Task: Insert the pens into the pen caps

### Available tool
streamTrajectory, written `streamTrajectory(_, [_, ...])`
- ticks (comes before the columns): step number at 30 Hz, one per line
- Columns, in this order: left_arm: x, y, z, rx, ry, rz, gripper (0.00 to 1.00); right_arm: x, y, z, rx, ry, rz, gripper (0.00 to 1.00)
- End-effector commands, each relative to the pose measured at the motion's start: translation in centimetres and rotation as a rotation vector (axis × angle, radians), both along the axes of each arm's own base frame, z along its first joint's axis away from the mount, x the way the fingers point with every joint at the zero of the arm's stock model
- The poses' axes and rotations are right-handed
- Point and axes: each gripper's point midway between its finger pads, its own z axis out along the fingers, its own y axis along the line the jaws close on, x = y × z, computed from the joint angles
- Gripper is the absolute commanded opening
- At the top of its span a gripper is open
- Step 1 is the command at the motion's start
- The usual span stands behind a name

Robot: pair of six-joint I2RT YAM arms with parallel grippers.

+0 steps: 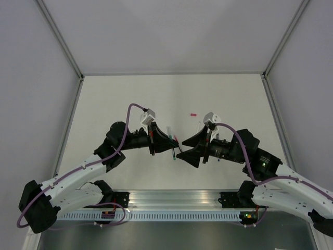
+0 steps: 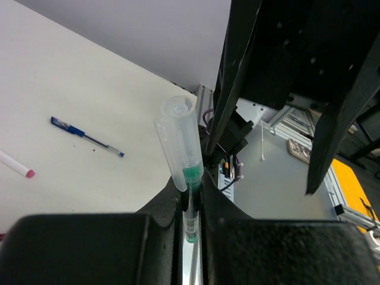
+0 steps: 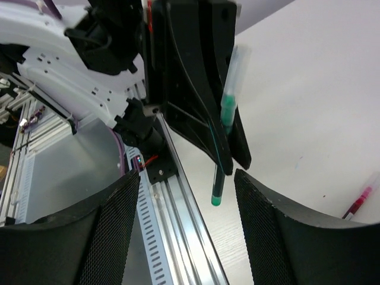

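Observation:
My left gripper point(image 2: 193, 185) is shut on a whitish pen with green ends point(image 2: 191, 222), held upright between the jaws. A clear pen cap point(image 2: 178, 133) sits over the pen's far end. In the top view the same pen point(image 1: 172, 143) stands between the two grippers at mid-table. My right gripper point(image 3: 187, 178) is open, and its mesh-faced fingers point(image 3: 270, 225) touch nothing. The pen's green lower end point(image 3: 216, 199) hangs just beyond them. A blue pen point(image 2: 86, 137) and a whitish red-tipped pen point(image 2: 16, 165) lie on the table.
A small red piece point(image 1: 193, 113) lies on the table behind the grippers. Another red-ended pen point(image 3: 358, 203) lies at the right edge of the right wrist view. The aluminium rail point(image 1: 171, 200) runs along the near edge, and grey walls enclose the table.

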Motion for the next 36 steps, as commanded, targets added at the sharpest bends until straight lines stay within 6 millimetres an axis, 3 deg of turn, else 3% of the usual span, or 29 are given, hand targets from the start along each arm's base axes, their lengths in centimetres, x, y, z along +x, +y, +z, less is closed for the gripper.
streamTrajectory(1, [1.1, 0.4, 3.7, -0.065, -0.101, 0.075, 0.02, -1.0, 1.1, -1.8, -0.038, 0.008, 0.093, 0.71])
streamTrajectory(7, [0.4, 0.8, 5.5, -0.123, -0.105, 0.066, 0.02, -0.6, 1.4, -2.8, -0.045, -0.009, 0.088, 0.67])
streamTrajectory(20, [-0.9, 1.0, 7.4, -0.220, -0.069, 0.015, 0.02, 1.3, 3.3, -2.7, -0.032, -0.052, 0.062, 0.58])
streamTrajectory(36, [-1.0, 0.7, 5.9, -0.204, -0.048, -0.010, 0.02, 1.6, 4.8, -2.3, 0.003, -0.046, 0.089, 0.41])
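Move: The green pen stands upright, already held at its middle by my left fingers, with its clear cap on top. From my open right hand, its middle is about 5 cm to the left, 2 cm ahead and some 4 cm lower. Far below on the table, roughly 30 cm down, the red pen lies about 17 cm ahead and 4 cm left of my right hand, and the blue pen about 19 cm ahead and 17 cm to its right. I drop my right hand about 4 cm, then slide it left some 4 cm and a little forward, towards the green pen's barrel below my left fingers, narrowing its jaws by over a third but not shutting them. My left hand keeps its grip and lifts the pen about 5 cm, tilting its fingertips up some 10 degrees. ##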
